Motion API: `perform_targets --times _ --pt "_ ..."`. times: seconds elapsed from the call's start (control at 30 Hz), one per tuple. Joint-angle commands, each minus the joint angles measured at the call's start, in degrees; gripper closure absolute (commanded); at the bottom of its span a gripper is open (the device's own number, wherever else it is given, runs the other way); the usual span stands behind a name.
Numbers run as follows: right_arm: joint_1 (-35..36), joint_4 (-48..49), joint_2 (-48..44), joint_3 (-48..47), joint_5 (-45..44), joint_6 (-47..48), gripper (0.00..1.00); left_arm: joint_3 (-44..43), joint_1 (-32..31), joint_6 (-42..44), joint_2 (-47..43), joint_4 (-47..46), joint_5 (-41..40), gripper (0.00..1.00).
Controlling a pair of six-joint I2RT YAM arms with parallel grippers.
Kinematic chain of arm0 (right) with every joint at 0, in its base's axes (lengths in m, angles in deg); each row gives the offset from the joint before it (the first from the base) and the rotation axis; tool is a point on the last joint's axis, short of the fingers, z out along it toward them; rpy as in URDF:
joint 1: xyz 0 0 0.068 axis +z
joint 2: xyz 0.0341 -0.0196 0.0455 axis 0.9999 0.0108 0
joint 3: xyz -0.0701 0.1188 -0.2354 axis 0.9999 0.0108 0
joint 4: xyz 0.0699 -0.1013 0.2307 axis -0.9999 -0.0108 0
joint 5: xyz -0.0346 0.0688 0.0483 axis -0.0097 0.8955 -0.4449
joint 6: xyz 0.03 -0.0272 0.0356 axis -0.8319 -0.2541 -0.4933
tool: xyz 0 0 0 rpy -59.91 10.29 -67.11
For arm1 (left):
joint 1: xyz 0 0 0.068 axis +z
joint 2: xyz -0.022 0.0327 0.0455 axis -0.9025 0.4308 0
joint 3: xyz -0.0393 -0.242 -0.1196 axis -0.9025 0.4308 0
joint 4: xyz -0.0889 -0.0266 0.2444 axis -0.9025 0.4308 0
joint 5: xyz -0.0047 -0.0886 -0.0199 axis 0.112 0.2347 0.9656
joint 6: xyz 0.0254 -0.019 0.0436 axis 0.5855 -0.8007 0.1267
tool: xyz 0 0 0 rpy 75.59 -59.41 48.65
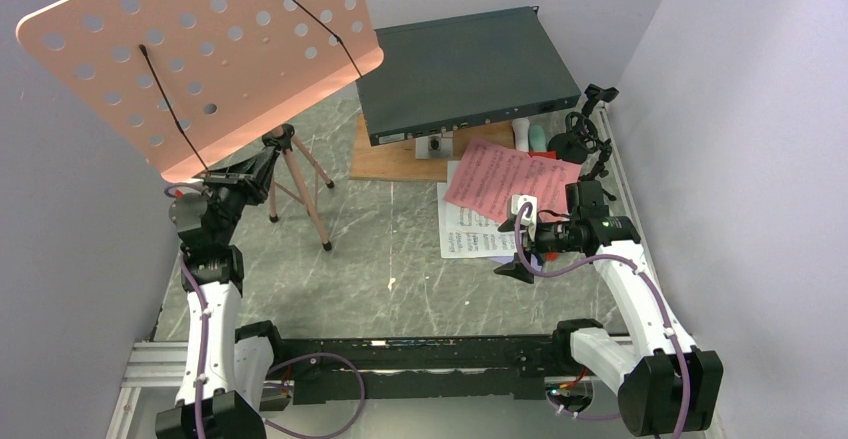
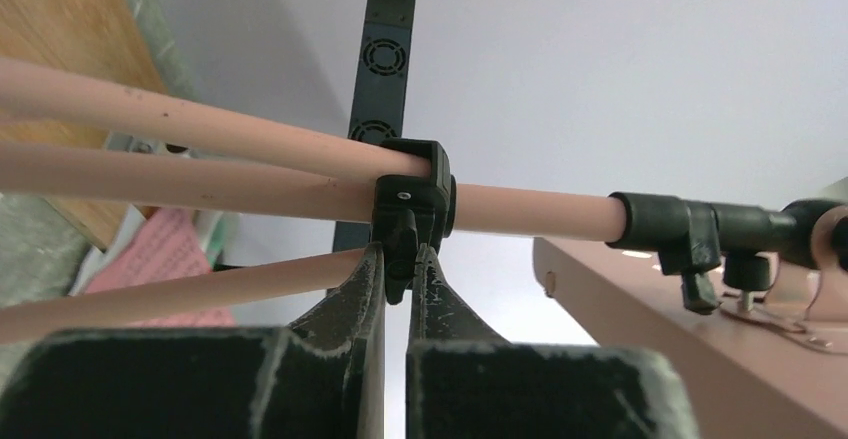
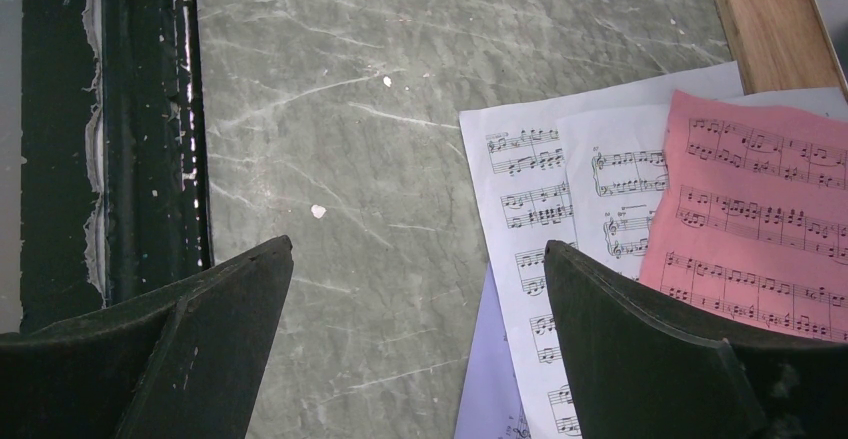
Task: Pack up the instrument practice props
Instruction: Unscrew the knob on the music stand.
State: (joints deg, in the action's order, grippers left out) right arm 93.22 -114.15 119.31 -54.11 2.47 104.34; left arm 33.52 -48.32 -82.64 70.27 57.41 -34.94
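Observation:
The salmon-pink music stand (image 1: 200,49) stands at the left on its tripod legs (image 1: 300,184). My left gripper (image 1: 262,164) is at the tripod hub. In the left wrist view that gripper (image 2: 400,259) is shut on the small black lever of the collar (image 2: 410,199) round the pink pole (image 2: 530,209). Sheet-music pages lie at the right: a red page (image 1: 510,179) on white ones (image 1: 470,234). My right gripper (image 1: 520,259) hangs open over the table at their front edge, with the white page (image 3: 540,209), red page (image 3: 760,209) and lavender page (image 3: 490,379) below. The black mic stand (image 1: 585,134) and white and mint tubes (image 1: 530,137) sit at the back right.
A dark grey rack-mount box (image 1: 465,74) is held up above a wooden board (image 1: 385,159) at the back centre. Grey walls close in on both sides. A black rail (image 3: 110,129) runs along the near table edge between the arm bases.

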Motion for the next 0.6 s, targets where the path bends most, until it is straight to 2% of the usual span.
perform_targets --times 0.0,0.13,0.23,0.4,0.57 --pt "-0.1 0.0 0.0 -0.2 2.0 1.4 0.0 -1.3 0.0 -10.8 -0.5 6.7 1.7 0.97" --pt "-0.1 0.1 0.1 -0.2 2.0 1.3 0.0 -2.3 -0.2 -13.2 0.1 8.5 3.0 0.94" --pt "-0.1 0.1 0.2 -0.2 2.0 1.3 0.0 -3.8 -0.2 -12.6 0.6 9.3 4.2 0.84" --pt "-0.1 0.1 0.2 -0.2 1.9 1.3 0.0 -6.3 -0.3 -7.1 0.6 13.7 4.1 0.59" --pt "-0.1 0.1 0.2 -0.2 1.8 1.4 0.0 -8.2 -0.2 -0.6 -0.1 22.6 2.3 0.51"
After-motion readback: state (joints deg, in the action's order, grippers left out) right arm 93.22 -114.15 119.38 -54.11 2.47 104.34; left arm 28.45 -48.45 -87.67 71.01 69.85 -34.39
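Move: The left fingers are already shut on the music stand's knob, practically at the hand point. The black leg collar that carries it lies roughly 3 cm straight ahead, at the same height and level sideways; the upper clamp is about 3 cm ahead, level sideways, and some 14 cm above. From the idle right hand, the knob is roughly 13 cm ahead, 42 cm left and 16 cm above. The left hand rolls the pinched knob about 10 degrees counter-clockwise seen from behind, then opens roughly halfway, releasing it. ##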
